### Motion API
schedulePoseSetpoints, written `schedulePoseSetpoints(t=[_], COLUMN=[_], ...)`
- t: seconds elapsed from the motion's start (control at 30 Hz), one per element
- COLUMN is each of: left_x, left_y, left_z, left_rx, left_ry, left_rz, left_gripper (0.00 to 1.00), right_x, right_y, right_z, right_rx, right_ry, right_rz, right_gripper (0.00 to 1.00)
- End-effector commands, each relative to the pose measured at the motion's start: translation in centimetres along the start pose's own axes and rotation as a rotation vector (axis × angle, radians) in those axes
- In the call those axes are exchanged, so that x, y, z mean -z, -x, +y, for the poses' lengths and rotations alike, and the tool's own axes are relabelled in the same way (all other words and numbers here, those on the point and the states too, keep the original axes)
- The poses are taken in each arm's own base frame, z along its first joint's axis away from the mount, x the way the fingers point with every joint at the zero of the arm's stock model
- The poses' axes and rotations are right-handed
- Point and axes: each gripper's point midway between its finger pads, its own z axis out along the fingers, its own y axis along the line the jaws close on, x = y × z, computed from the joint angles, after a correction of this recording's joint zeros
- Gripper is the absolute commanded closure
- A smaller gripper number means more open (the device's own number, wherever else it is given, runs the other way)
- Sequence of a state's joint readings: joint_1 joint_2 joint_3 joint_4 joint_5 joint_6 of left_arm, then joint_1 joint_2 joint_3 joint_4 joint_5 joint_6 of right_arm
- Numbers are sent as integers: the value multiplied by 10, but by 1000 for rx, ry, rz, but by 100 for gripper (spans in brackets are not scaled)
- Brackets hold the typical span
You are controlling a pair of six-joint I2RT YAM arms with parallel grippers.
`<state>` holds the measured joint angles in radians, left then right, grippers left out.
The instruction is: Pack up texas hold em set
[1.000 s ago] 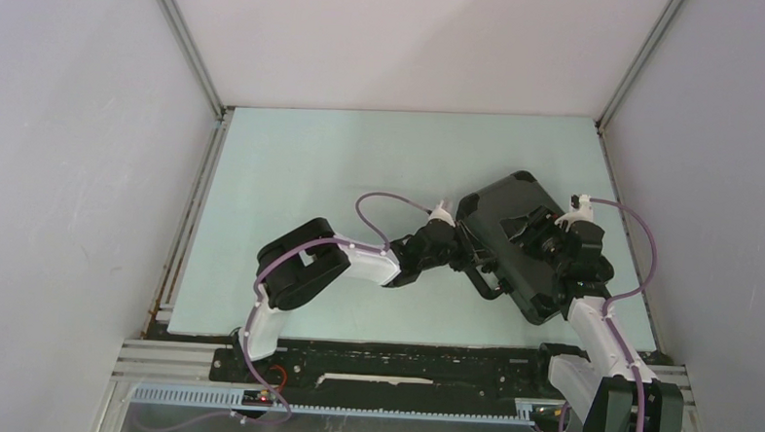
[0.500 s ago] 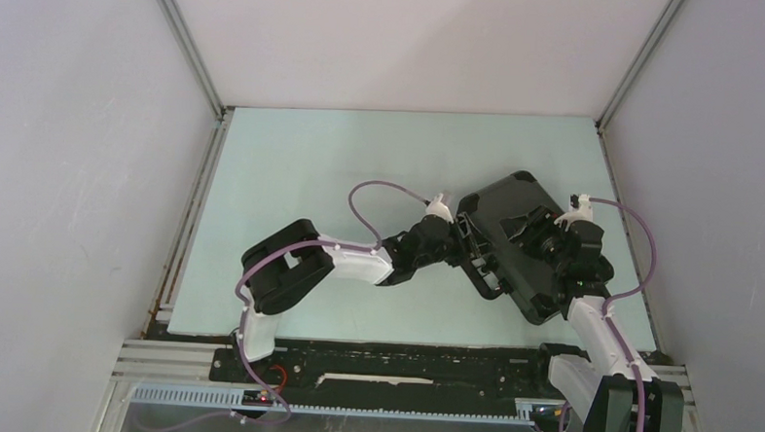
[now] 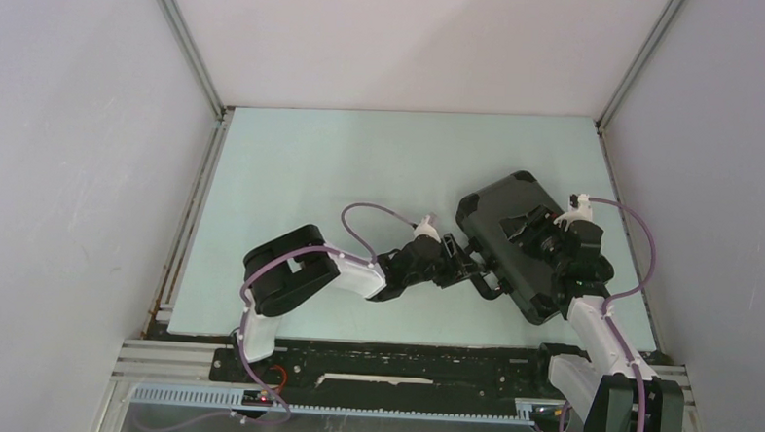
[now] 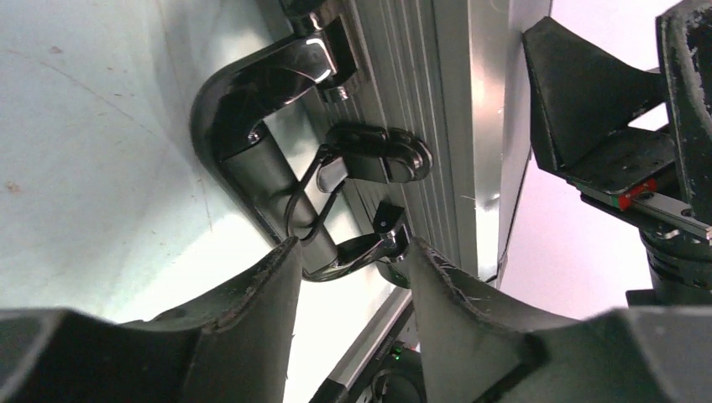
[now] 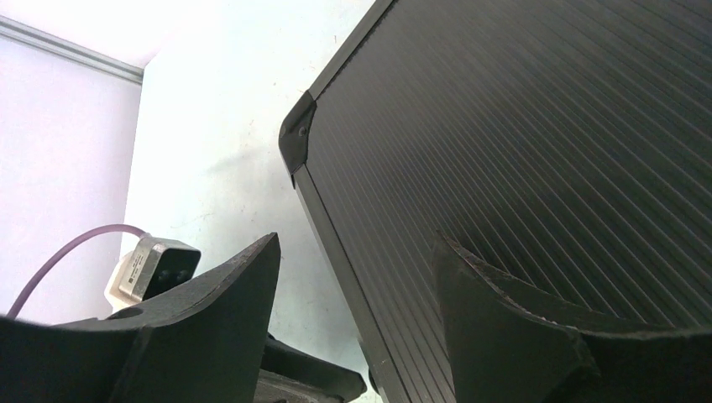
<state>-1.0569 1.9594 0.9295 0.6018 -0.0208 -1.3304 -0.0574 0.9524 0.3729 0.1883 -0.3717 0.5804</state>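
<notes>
The texas hold em set is a black ribbed hard case (image 3: 512, 198), lid shut, lying at the right of the table. My left gripper (image 3: 462, 267) is open at the case's handle side. In the left wrist view, the gripper (image 4: 353, 253) has its tips just short of a lower chrome latch (image 4: 369, 248), with nothing between them. The black handle (image 4: 243, 109) and an upper latch (image 4: 378, 155) lie beyond. My right gripper (image 3: 536, 238) rests open over the lid. In the right wrist view, that gripper (image 5: 357, 245) straddles the lid's (image 5: 546, 151) edge.
The pale green table (image 3: 341, 175) is walled in on the left, back and right. A metal rail (image 3: 382, 357) runs along the near edge by the arm bases. The left arm's wrist camera (image 5: 155, 269) sits close to the case's side.
My left gripper has opened and drawn back toward the near left, away from the case's handle. The right arm and the case have stayed put.
</notes>
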Motion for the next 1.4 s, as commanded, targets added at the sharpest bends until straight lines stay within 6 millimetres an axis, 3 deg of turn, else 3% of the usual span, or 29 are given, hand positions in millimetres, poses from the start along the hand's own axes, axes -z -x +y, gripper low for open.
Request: schedulePoseSetpoints(t=[0.0, 0.1, 0.2, 0.33, 0.5, 0.8, 1.13, 1.37], left_x=[-5, -7, -2, 7, -7, -14, -25, -32], left_y=[2, 2, 6, 14, 5, 3, 7, 15], left_z=[-18, -15, -9, 0, -2, -9, -41, -55], left_rx=[22, 34, 30, 10, 51, 52, -3, -35], left_ry=[-63, -51, -28, 27, 14, -3, -74, -103], left_rz=[-17, -14, -46, -89, -41, -24, -7, -20], left_gripper=[48, 52, 44, 43, 53, 59, 69, 70], right_x=[11, 11, 11, 11, 11, 10, 10, 10], right_y=[-66, -66, -66, -67, -67, -67, -67, -68], right_z=[-35, -35, -34, -34, -34, -34, -34, -34], right_rx=[-75, -74, -73, -72, -71, -70, -66, -65], right_ry=[-132, -131, -130, -129, -130, -131, -131, -131], right_rz=[229, 229, 229, 231, 233, 234, 234, 237], right_gripper=[24, 24, 24, 24, 24, 24, 24, 24])
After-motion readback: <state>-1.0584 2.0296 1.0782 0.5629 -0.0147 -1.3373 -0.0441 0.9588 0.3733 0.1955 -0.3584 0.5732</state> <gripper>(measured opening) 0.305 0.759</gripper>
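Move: The latch on the case's handle side lies about 4 cm to the left hand's right and 3 cm ahead, roughly level with it. The handle's middle is some 2 cm to the right, 1 cm ahead and 2 cm below; the closed case's middle is about 9 cm right, 5 cm ahead and 2 cm lower. From the right hand, the latch is some 8 cm back, 6 cm left and 6 cm below. The left hand sinks about 2 cm, then rises 4 cm while reaching right to the latch, its fingers narrowing. ##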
